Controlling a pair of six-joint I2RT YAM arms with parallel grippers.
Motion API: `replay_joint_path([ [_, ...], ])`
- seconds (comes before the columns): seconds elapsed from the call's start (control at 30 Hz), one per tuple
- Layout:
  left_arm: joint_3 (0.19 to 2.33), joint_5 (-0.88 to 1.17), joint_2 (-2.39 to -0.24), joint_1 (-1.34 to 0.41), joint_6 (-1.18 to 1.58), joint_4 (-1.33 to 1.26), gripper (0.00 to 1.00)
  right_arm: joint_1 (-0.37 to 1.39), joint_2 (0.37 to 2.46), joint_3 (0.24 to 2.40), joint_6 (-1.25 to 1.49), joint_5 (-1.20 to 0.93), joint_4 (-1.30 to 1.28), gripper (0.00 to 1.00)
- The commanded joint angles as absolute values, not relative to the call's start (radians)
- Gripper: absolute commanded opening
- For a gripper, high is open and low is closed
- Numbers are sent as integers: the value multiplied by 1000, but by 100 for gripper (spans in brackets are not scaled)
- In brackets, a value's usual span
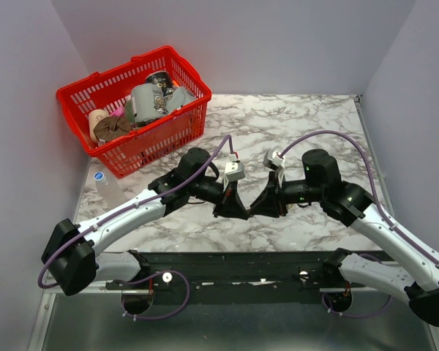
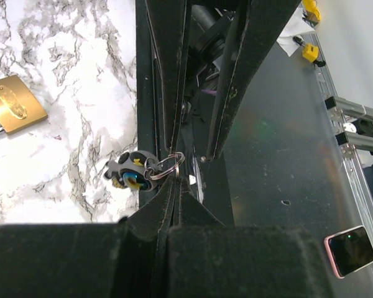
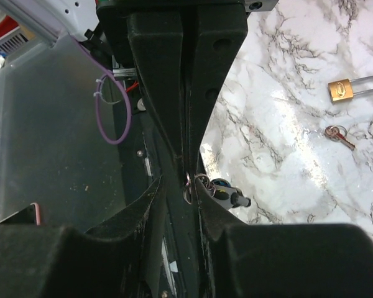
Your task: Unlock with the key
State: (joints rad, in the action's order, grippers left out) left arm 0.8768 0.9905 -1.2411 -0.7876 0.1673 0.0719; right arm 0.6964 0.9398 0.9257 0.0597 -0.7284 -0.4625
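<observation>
My left gripper (image 1: 241, 213) and right gripper (image 1: 255, 210) meet tip to tip over the table's near edge. The left gripper (image 2: 176, 179) is shut, and a silver key ring (image 2: 166, 164) with a small dark, blue and yellow charm (image 2: 132, 176) sticks out at its tip. The key itself is hidden; I cannot tell whether it lies between the pads. In the right wrist view the right gripper (image 3: 181, 184) is nearly shut and closing, its fingers either side of the key ring (image 3: 190, 182) and of the left gripper's shut tips. The charm (image 3: 227, 192) hangs beside its right finger.
A brass padlock (image 3: 340, 89) lies on the marble with a small reddish key on a ring (image 3: 339, 135) near it. The same or another brass padlock (image 2: 12, 105) shows in the left wrist view. A red basket (image 1: 174, 57) of clutter stands back left, a bottle (image 1: 104, 183) beside it.
</observation>
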Motion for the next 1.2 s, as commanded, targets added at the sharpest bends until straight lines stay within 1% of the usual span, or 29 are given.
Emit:
replay_joint_path([
  [0.0, 910, 1028, -1244, -790, 146, 74, 0, 713, 956, 905, 61, -750, -436, 30],
  [0.3, 910, 1026, -1243, -790, 147, 74, 0, 730, 980, 904, 54, -746, -430, 26],
  [0.4, 908, 1023, -1241, -790, 146, 72, 0, 733, 988, 902, 55, -747, -430, 20],
  [0.67, 899, 993, -1230, -790, 158, 51, 0, 738, 999, 897, 54, -752, -434, 1],
  [0.93, 891, 948, -1221, -790, 189, 20, 0, 741, 985, 879, 64, -723, -405, 1],
  [0.97, 893, 934, -1220, -788, 192, 21, 2, 741, 982, 874, 69, -709, -399, 1],
  [1.0, 893, 913, -1220, -788, 199, 21, 15, 741, 973, 864, 72, -692, -391, 1],
  [1.03, 893, 904, -1215, -787, 202, 21, 25, 741, 970, 855, 84, -642, -376, 1],
  [1.07, 894, 894, -1213, -785, 204, 23, 32, 741, 965, 845, 86, -617, -367, 1],
  [1.1, 893, 888, -1212, -782, 204, 26, 41, 741, 960, 838, 90, -595, -359, 1],
  [1.17, 887, 874, -1207, -776, 209, 28, 52, 741, 951, 805, 104, -539, -321, 1],
])
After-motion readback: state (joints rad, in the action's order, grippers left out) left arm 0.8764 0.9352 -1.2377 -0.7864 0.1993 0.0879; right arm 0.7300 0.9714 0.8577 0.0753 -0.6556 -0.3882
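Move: The key ring is pinched in the left hand's shut fingertips, right at that hand's point, with the grey fob hanging from it. For the open right hand, the ring is level fore and aft, about 1 cm to the left and 1 cm below. From the right hand, some 18 cm lower on the table, the big padlock lies 10 cm ahead and 11 cm right, the small keys 12 cm ahead and 4 cm left, and the small padlock 13 cm ahead and 9 cm left. Down and slightly left, the right hand eases about 1.5 cm with its fingers around the key ring, then shuts them fully on it. Meanwhile the left hand all but holds still with its grip kept; only after that does it open to nearly half, edging forward under 1 cm, while the right hand sinks about another 1.5 cm and drifts a little forward. ##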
